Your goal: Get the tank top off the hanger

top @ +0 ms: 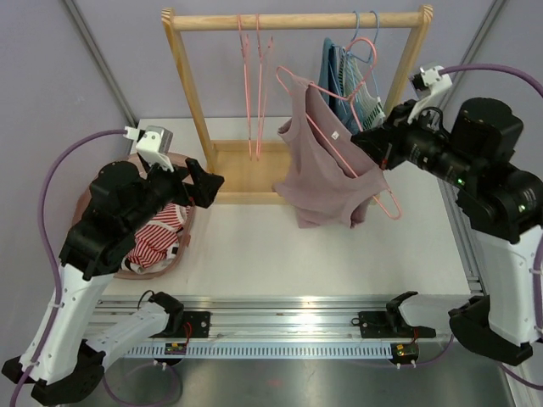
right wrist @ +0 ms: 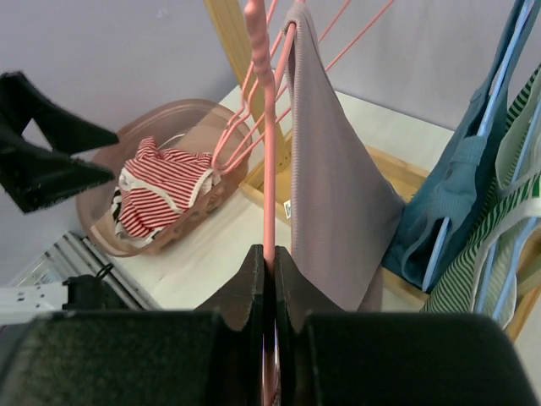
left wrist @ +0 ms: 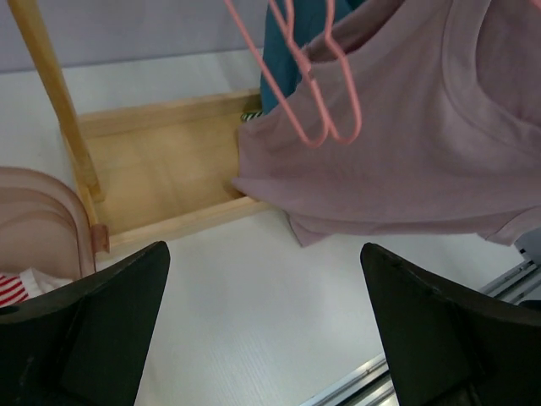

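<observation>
A mauve tank top (top: 327,178) hangs on a pink wire hanger (top: 339,140). The hanger is tilted, and its hook (top: 285,76) hangs in the air below the rack's rail. My right gripper (top: 366,141) is shut on the hanger's wire; the right wrist view shows the jaws (right wrist: 271,262) pinching the pink hanger (right wrist: 269,169), with the tank top (right wrist: 330,203) draped just to their right. My left gripper (top: 208,188) is open and holds nothing, left of the top. Through the left wrist view its fingers (left wrist: 266,338) frame bare table, the tank top (left wrist: 406,144) above and beyond them.
A wooden clothes rack (top: 297,20) with a tray base (top: 242,170) stands behind. Two bare pink hangers (top: 253,85) and blue and green-striped garments (top: 348,76) hang on its rail. A pink basket (top: 85,203) at the left holds a red-striped garment (top: 157,242).
</observation>
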Robot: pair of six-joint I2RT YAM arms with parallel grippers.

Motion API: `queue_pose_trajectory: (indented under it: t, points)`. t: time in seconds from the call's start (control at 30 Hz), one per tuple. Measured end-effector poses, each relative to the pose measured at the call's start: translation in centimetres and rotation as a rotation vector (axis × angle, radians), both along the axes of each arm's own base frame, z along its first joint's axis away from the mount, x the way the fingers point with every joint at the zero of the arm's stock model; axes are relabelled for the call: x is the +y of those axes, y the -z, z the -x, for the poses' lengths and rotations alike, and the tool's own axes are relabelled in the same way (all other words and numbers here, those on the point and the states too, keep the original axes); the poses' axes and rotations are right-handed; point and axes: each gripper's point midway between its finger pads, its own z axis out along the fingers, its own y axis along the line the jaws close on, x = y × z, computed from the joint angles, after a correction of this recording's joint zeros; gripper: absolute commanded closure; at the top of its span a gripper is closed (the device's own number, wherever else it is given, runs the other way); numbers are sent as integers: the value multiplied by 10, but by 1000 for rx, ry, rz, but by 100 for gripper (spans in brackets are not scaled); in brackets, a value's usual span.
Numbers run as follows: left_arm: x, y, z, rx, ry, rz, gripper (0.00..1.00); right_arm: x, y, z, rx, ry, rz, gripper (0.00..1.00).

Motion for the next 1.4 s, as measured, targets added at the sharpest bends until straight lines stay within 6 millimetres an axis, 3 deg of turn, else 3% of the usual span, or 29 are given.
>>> queue_pose_trajectory:
  t: [0.17,0.3,0.43,0.67,0.87,0.93,1.0,1.03,1.17,1.3,1.4]
  points:
    - [-24,-61,6,-113,82,72,1,-14,-11,47,-24,-43,-43,100]
    - [-54,-104,13,-207,167,114,1,-20,-4,74,-5,-78,-56,100]
    - [-86,-124,13,-287,220,102,1,-22,8,87,35,-101,-52,100]
    - [-141,-107,5,-349,269,-35,2,-17,31,98,117,-147,-59,100]
    - [-172,-82,-9,-336,283,-121,14,-16,28,114,115,-188,-86,100]
    - [-179,-72,-13,-324,283,-146,32,-17,26,119,109,-199,-93,100]
    - [-182,-66,-17,-317,279,-165,43,-18,24,122,103,-204,-97,100]
    - [-183,-64,-18,-315,275,-171,57,-18,24,123,101,-204,-98,100]
    - [-181,-64,-21,-315,251,-181,81,-18,24,122,100,-202,-96,100]
    - [-173,-62,-28,-311,186,-196,99,-18,34,117,108,-193,-79,100]
    - [-158,-52,-37,-292,95,-230,100,-18,51,111,127,-181,-49,100]
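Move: The near-left shoulder strap of the mauve tank top, still on its pink hanger, lies about 18 cm ahead of the open left hand, 15 cm to its right and 9 cm higher. The empty pink hangers are roughly 20 cm ahead, 9 cm right and 6 cm above that hand. From the right hand, already gripping the hanger, the strap is some 12 cm ahead, 16 cm left and 3 cm lower; the blue tank top is about 15 cm ahead, 6 cm left and 8 cm lower. Sweeping right about 18 cm, the left hand first climbs some 12 cm and tips its fingers up roughly 20 degrees, then sinks about half that height and shuts on the mauve strap, pinching it at the hanger's left end while easing back left and forward. The right hand keeps its grip and draws the hanger back from the rack about 12 cm, then down. ##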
